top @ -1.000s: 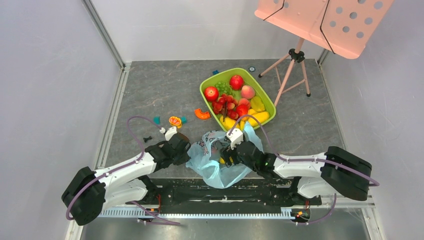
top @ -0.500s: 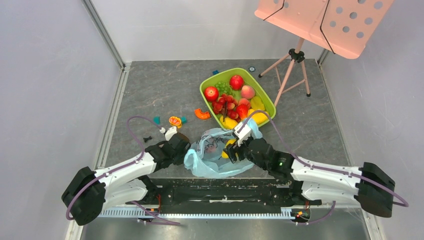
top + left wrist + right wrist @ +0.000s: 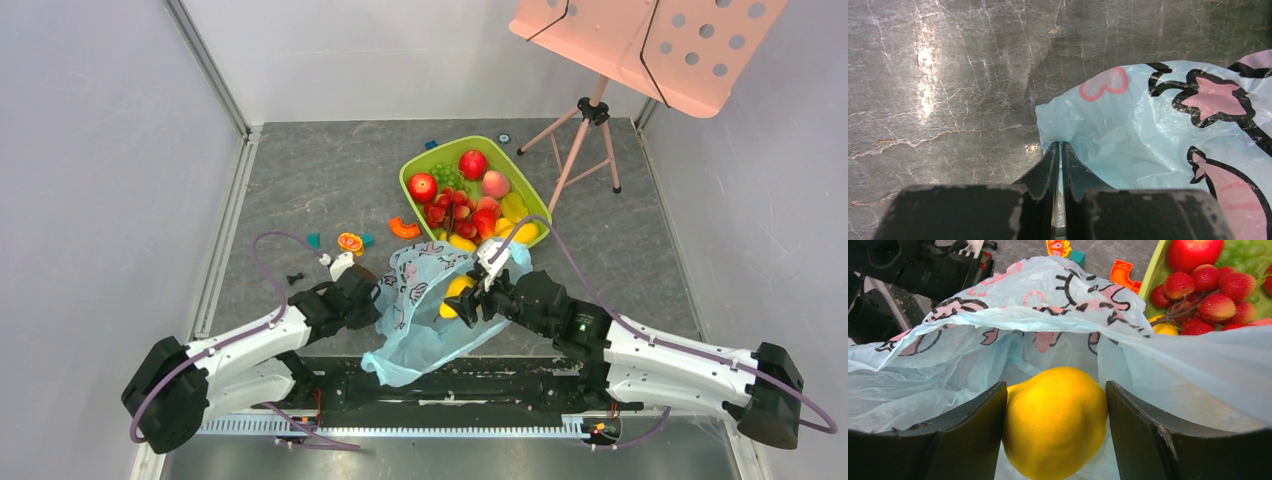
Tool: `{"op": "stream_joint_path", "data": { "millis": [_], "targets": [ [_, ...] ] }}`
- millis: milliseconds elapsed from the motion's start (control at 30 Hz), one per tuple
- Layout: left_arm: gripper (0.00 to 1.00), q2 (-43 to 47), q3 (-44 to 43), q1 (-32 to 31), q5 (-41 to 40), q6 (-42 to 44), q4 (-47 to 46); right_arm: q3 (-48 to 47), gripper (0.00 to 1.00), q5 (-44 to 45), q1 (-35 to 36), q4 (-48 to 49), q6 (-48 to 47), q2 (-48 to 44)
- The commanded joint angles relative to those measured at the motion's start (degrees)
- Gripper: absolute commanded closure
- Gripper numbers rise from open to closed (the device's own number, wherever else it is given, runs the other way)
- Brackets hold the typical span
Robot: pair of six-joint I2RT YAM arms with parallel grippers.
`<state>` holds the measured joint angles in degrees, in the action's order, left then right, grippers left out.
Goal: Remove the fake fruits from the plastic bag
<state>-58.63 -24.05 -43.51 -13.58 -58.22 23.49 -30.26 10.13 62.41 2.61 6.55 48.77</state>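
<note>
The light-blue plastic bag with pink and dark prints lies crumpled just in front of the arm bases. My left gripper is shut on the bag's left edge, with thin film pinched between the fingers. My right gripper reaches into the bag's mouth and is shut on a large yellow fake fruit. From above, that yellow fruit shows at the bag's opening beside my right gripper. What else the bag holds is hidden.
A green tray full of red, yellow and green fake fruits stands just beyond the bag. Small coloured blocks lie left of it. A pink music stand on a tripod is at the back right. Walls enclose the floor.
My right gripper closed on the yellow fruit and moved up. The bag was pulled open and spread wider. The left gripper stayed put.
</note>
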Motion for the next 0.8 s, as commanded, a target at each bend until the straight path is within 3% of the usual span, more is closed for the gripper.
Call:
{"op": "stream_joint_path", "data": {
  "millis": [0,333,400,500,767],
  "targets": [
    [0.91,1.9,-2.1,0.0,-1.4,4.3,-1.2,3.2,0.3,-4.8,0.0,7.1,-2.8,1.8],
    [0.92,4.3,-1.7,-0.4,-2.9,7.4,-0.8,17.1,0.25,-5.8,0.0,28.8,-3.6,12.5],
    [0.92,4.1,-1.7,-0.5,-3.2,7.6,-0.6,17.5,0.21,-6.3,0.0,29.5,-3.3,13.4],
    [0.92,3.7,-1.5,-0.6,-3.3,7.7,-0.7,17.2,0.02,-7.5,0.0,29.1,-3.2,13.3],
    [0.92,2.7,-1.4,-0.6,-3.2,7.8,-1.6,16.3,0.02,-8.3,0.4,23.7,-3.3,11.4]
  ]
}}
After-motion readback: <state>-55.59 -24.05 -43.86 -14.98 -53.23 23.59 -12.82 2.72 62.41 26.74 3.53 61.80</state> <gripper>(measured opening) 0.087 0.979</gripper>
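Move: Below the right hand, which already holds the yellow pear, the bag bottom lies some 16 cm down and about 2 cm back. The green bin is roughly 19 cm ahead of the hand, 2 cm to its right and 15 cm lower; the orange curved toy lies about 14 cm ahead, 12 cm left and 17 cm lower. From the left hand, resting at the bag's edge, the bag bottom is about 16 cm right and 3 cm back, at nearly its height. Lowering the held pear back down into the bag, the right hand sinks about 12 cm, drawing back some 2 cm, then opens its fingers wide near the bottom and stays around the pear, having turned slightly counter-clockwise. The left hand keeps its nearly shut fingertips on the bag's edge and rises about 1 cm. ##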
